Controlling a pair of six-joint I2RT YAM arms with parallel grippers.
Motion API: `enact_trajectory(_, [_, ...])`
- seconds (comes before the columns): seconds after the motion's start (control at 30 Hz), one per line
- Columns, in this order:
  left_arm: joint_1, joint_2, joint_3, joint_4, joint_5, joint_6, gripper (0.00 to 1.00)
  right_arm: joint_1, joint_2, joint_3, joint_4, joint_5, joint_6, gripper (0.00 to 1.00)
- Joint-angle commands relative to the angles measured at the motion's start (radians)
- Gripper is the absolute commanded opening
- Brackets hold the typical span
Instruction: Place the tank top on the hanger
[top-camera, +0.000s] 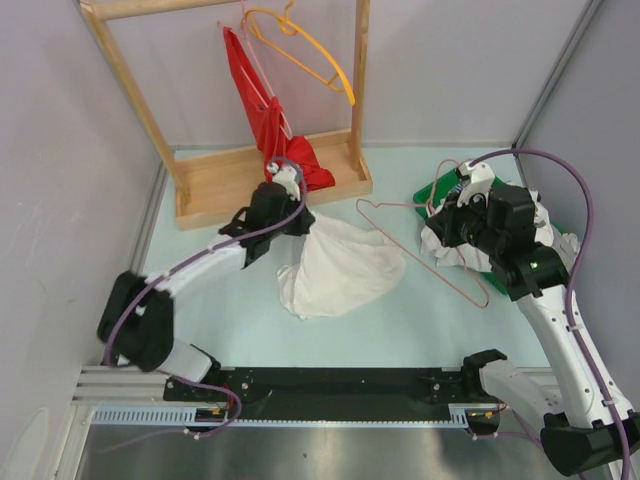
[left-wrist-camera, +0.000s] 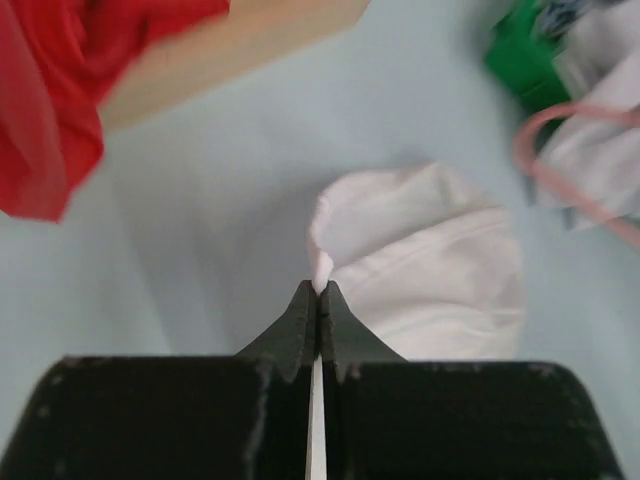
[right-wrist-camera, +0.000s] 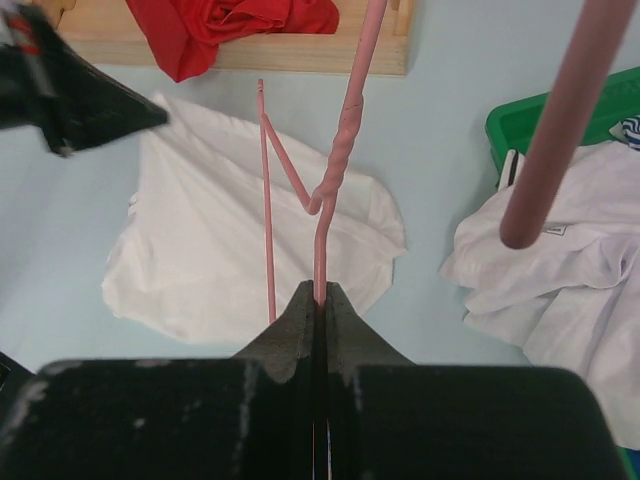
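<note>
The white tank top (top-camera: 345, 265) lies crumpled on the pale table, with its upper left corner lifted. My left gripper (top-camera: 302, 220) is shut on that raised corner; the left wrist view shows a thin fold of the tank top (left-wrist-camera: 430, 260) pinched at the tips of the left gripper (left-wrist-camera: 320, 288). The pink wire hanger (top-camera: 470, 295) stretches from the tank top's right side toward my right gripper (top-camera: 442, 222). In the right wrist view the right gripper (right-wrist-camera: 320, 295) is shut on the hanger (right-wrist-camera: 342, 150), whose twisted neck points away over the tank top (right-wrist-camera: 220, 250).
A wooden rack (top-camera: 270, 180) stands at the back with a red garment (top-camera: 265, 110) and an orange hanger (top-camera: 310, 50) on it. A green bin (top-camera: 430, 190) with a heap of white clothes (top-camera: 470, 255) sits under the right arm. Grey walls enclose the table.
</note>
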Motion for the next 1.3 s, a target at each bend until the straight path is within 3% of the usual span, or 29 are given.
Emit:
enact_trajectory(0.0, [-0.007, -0.288, 0.155, -0.117, 0.021, 0.104, 0.00, -0.009, -0.035, 0.026, 0.018, -0.012, -0.004, 0.00])
enact_trajectory(0.17, [-0.012, -0.385, 0.379, -0.275, 0.088, 0.188, 0.00, -0.014, -0.055, 0.031, 0.011, -0.011, 0.005, 0.00])
enact_trajectory(0.33, [-0.099, -0.428, 0.450, -0.323, 0.098, 0.216, 0.00, -0.016, -0.075, 0.042, -0.004, 0.008, 0.014, 0.00])
enact_trajectory(0.57, [-0.465, -0.326, 0.332, -0.245, 0.015, 0.204, 0.00, -0.020, -0.079, 0.060, -0.029, 0.126, 0.053, 0.00])
enact_trajectory(0.63, [-0.515, -0.264, 0.292, -0.208, 0.036, 0.175, 0.01, -0.022, -0.079, 0.065, -0.034, 0.190, 0.073, 0.00])
enact_trajectory(0.7, [-0.572, -0.153, 0.249, -0.162, 0.113, 0.145, 0.22, -0.022, -0.084, 0.069, -0.049, 0.224, 0.080, 0.00])
enact_trajectory(0.73, [-0.587, -0.120, 0.238, -0.148, 0.127, 0.130, 0.50, -0.022, -0.084, 0.071, -0.054, 0.232, 0.082, 0.00])
enact_trajectory(0.83, [-0.639, -0.057, 0.221, -0.124, 0.089, 0.128, 0.92, -0.022, -0.090, 0.071, -0.058, 0.265, 0.082, 0.00])
enact_trajectory(0.9, [-0.644, -0.101, 0.191, -0.102, 0.069, 0.128, 0.99, -0.023, -0.090, 0.071, -0.057, 0.262, 0.082, 0.00])
enact_trajectory(1.03, [-0.629, -0.239, 0.080, -0.091, -0.113, 0.121, 0.99, -0.023, -0.079, 0.066, -0.044, 0.243, 0.082, 0.00])
enact_trajectory(1.27, [-0.317, -0.345, -0.233, -0.173, -0.243, -0.054, 0.99, -0.023, -0.056, 0.029, -0.001, 0.166, 0.097, 0.00])
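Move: The left hand still pinches the tank top's far edge about 10 cm above the table; the cloth's middle is some 8 cm back, 9 cm right. The bare table it is taken to lies roughly 20 cm back, 20 cm right. The pink hanger's middle is about 30 cm right, 12 cm back, 12 cm higher; the red cloth's pile 17 cm ahead. From the right hand, the tank top's middle is some 24 cm left, 2 cm ahead, 27 cm below. Still pinching the tank top, the left hand whips it up about 34 cm, fingers tipping up, then sweeps back and right while sinking some 30 cm and turning clockwise. The fingers open wide on the way down, letting go, and the empty hand returns forward-left. The right hand keeps its hold on the pink hanger, easing 4 cm right and turning clockwise. ##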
